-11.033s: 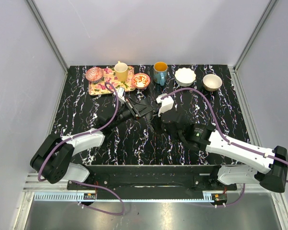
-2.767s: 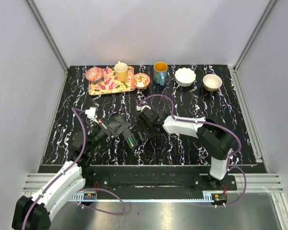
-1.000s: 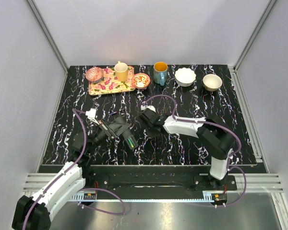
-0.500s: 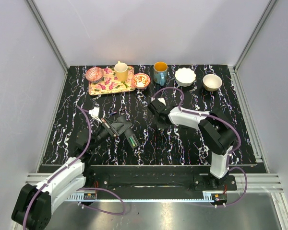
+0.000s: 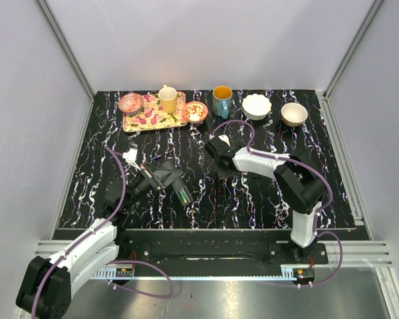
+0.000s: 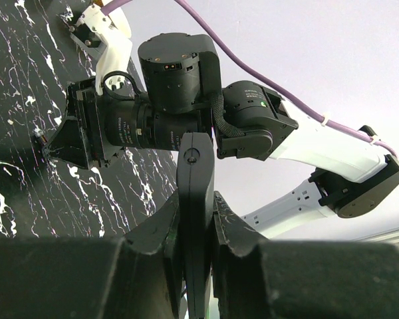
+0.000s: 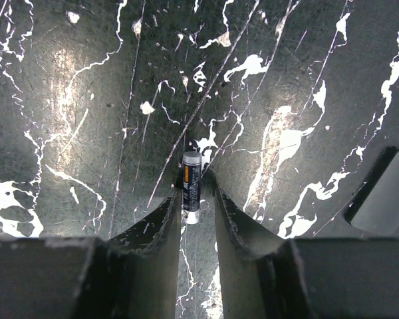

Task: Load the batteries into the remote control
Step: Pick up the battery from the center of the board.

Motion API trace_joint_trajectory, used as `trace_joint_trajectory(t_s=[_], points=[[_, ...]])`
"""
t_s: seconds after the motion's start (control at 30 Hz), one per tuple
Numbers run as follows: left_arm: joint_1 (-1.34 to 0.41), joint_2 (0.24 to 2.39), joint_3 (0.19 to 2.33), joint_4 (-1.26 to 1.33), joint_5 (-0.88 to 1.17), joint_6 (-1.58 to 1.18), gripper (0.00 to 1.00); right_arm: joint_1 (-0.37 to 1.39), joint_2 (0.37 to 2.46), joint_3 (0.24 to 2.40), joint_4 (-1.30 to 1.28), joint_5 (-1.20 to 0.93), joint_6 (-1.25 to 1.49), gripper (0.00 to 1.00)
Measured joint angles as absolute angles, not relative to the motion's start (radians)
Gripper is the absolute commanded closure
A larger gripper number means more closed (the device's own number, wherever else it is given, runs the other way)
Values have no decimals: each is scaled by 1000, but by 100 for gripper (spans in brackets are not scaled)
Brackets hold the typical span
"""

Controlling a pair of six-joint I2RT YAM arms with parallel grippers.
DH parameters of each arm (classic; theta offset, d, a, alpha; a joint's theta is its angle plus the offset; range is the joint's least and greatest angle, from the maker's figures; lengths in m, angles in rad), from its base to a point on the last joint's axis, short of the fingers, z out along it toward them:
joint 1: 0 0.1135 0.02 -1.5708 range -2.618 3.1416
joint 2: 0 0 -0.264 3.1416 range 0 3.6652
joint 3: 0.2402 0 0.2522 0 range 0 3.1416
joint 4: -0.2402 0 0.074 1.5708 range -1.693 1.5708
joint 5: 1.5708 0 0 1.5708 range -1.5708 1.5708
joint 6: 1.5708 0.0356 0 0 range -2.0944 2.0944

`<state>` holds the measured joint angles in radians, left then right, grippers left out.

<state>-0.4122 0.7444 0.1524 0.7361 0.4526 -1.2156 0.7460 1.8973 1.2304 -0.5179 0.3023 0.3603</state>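
My left gripper (image 5: pixel 171 183) is shut on the remote control (image 5: pixel 182 195), a slim black bar held tilted above the table's middle left, with a green patch at its lower end. In the left wrist view the remote control (image 6: pixel 195 166) stands edge-on, pinched between both fingers of the left gripper (image 6: pixel 196 201). My right gripper (image 5: pixel 219 158) points down at the table to the right of the remote. Its jaws stand slightly apart around one battery (image 7: pixel 191 186), a small dark cylinder with an orange stripe and silver ends lying on the marble. The battery rests against the left finger of the right gripper (image 7: pixel 197 191).
Along the back edge stand a floral tray (image 5: pixel 141 120) with a pink bowl and yellow cup, a small red bowl (image 5: pixel 195 111), a teal mug (image 5: pixel 221 101) and two white bowls (image 5: pixel 257 106). A flat dark piece (image 7: pixel 384 194) lies right of the right gripper.
The right gripper has moved down to the table, and its jaws have parted. The left gripper still holds the remote but has moved to the left and toward the front.
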Motion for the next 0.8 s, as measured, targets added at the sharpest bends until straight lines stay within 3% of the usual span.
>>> trace_joint_trajectory(t_s=[0.3, 0.37, 0.4, 0.63, 0.8], points=[[-412, 744, 152, 736, 453, -1216, 100, 746, 1897, 1229, -514, 291, 364, 81], [-412, 744, 152, 736, 453, -1216, 100, 746, 1897, 1227, -509, 286, 367, 89], [-412, 746, 152, 737, 453, -1216, 100, 746, 1896, 1225, -506, 284, 368, 99], [-413, 787, 153, 767, 452, -1216, 100, 745, 1858, 1179, -487, 287, 383, 100], [-449, 928, 183, 835, 439, -1219, 100, 744, 1698, 1094, -567, 297, 390, 100]])
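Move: The battery lies on the board between the right hand's open fingertips, its middle about 1 cm ahead at nearly the same height. The dark slab lies level with it, some 11 cm to the right. The left hand holds the remote control roughly 12 cm back, 15 cm left and 19 cm above the right hand. From the left hand, the battery is about 10 cm ahead, 15 cm right and 21 cm below. The right fingers pinch the battery, then carry it about 5 cm back, right and up off the board. ##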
